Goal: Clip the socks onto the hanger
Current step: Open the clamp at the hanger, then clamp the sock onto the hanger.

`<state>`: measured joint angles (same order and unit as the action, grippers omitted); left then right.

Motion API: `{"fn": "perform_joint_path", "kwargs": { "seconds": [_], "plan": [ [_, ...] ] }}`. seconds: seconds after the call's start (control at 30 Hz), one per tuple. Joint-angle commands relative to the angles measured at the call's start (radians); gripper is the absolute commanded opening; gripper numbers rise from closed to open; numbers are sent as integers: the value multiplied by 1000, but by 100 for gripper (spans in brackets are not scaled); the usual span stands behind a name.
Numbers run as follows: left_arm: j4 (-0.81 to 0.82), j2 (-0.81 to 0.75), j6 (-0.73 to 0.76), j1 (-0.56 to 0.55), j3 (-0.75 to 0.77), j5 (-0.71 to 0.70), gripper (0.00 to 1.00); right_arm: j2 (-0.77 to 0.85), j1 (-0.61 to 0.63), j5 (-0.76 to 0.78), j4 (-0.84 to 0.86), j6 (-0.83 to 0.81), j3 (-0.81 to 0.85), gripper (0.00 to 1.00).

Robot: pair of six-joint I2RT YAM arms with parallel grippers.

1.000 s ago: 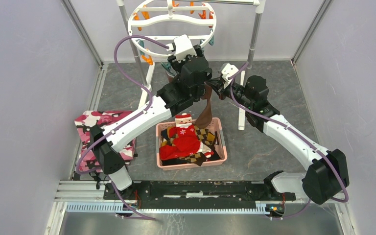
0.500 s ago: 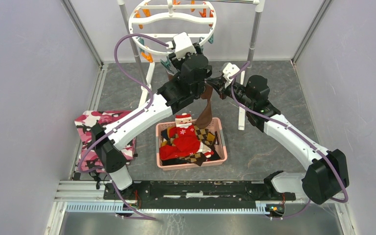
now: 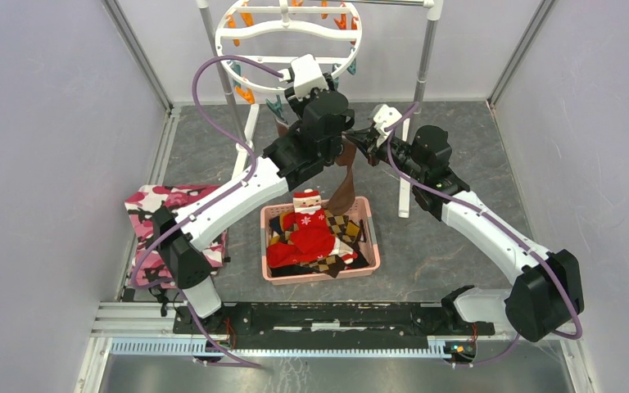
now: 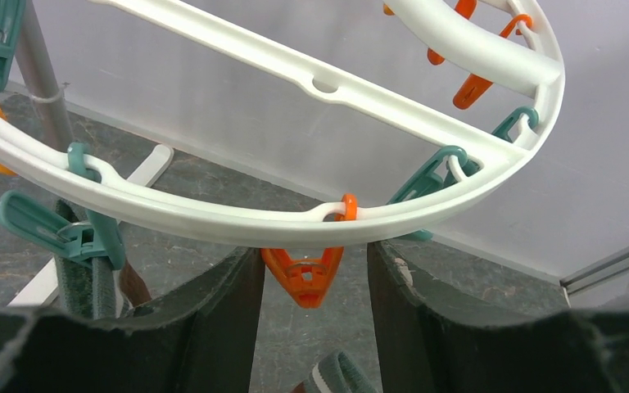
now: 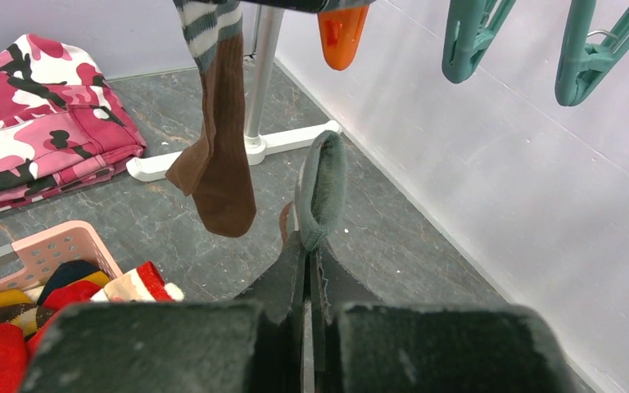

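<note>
The white ring hanger hangs at the back with orange and teal clips round its rim. My left gripper is raised under the rim, open, with an orange clip between its fingers. One brown sock with a striped cuff hangs from a teal clip. My right gripper is shut on the grey cuff of the other brown sock, which dangles over the basket. That cuff shows just below the left fingers.
A pink basket in the middle holds a red Santa sock and argyle socks. Pink camouflage cloth lies at the left. The rack's metal pole and white foot stand behind the arms, near the back wall.
The left arm has barely moved under the hanger rim, and its jaws have narrowed around the orange clip. The right arm and its sock have stayed put.
</note>
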<state>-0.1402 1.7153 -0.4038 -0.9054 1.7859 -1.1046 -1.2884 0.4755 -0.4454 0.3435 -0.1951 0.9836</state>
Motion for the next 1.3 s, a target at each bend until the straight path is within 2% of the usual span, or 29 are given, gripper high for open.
{"fn": "perform_joint_path", "kwargs": {
  "seconds": [0.0, 0.23, 0.5, 0.63, 1.27],
  "plan": [
    [62, -35, 84, 8, -17, -15, 54, 23, -6, -14, 55, 16, -8, 0],
    [54, -41, 88, 22, -18, -18, 53, 23, -7, -15, 57, 17, -8, 0],
    [56, -55, 79, 23, -23, 5, 26, 21, -7, -17, 58, 17, -4, 0],
    [56, -58, 76, 23, -25, 12, 20, 15, -7, -24, 57, 22, 6, 0],
    [43, -74, 46, 23, -34, 30, 19, -101, 29, 1, 35, 41, 182, 0]
  ]
}}
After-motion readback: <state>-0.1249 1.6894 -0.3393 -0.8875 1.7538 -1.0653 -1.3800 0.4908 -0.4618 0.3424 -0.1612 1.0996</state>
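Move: The orange clip under the hanger's near rim hangs between the left gripper's parted fingers, about 1 cm left of their middle. A green clip bearing the first sock is some 8 cm left of the left hand and 1 cm back; another green clip is about 5 cm right and 5 cm farther out. From the right hand, pinching the second sock at its cuff, the orange clip lies about 3 cm ahead, 6 cm left and 6 cm higher. Ease the left gripper about 1 cm left, with a slight dip and back up, rolling its left side up a few degrees; close the fingers to about half their gap to pinch the orange clip's handles, and keep squeezing. Only then bring the right hand, still gripping the sock, left, up and forward, some 3 cm in all, towards the clip's jaws. ##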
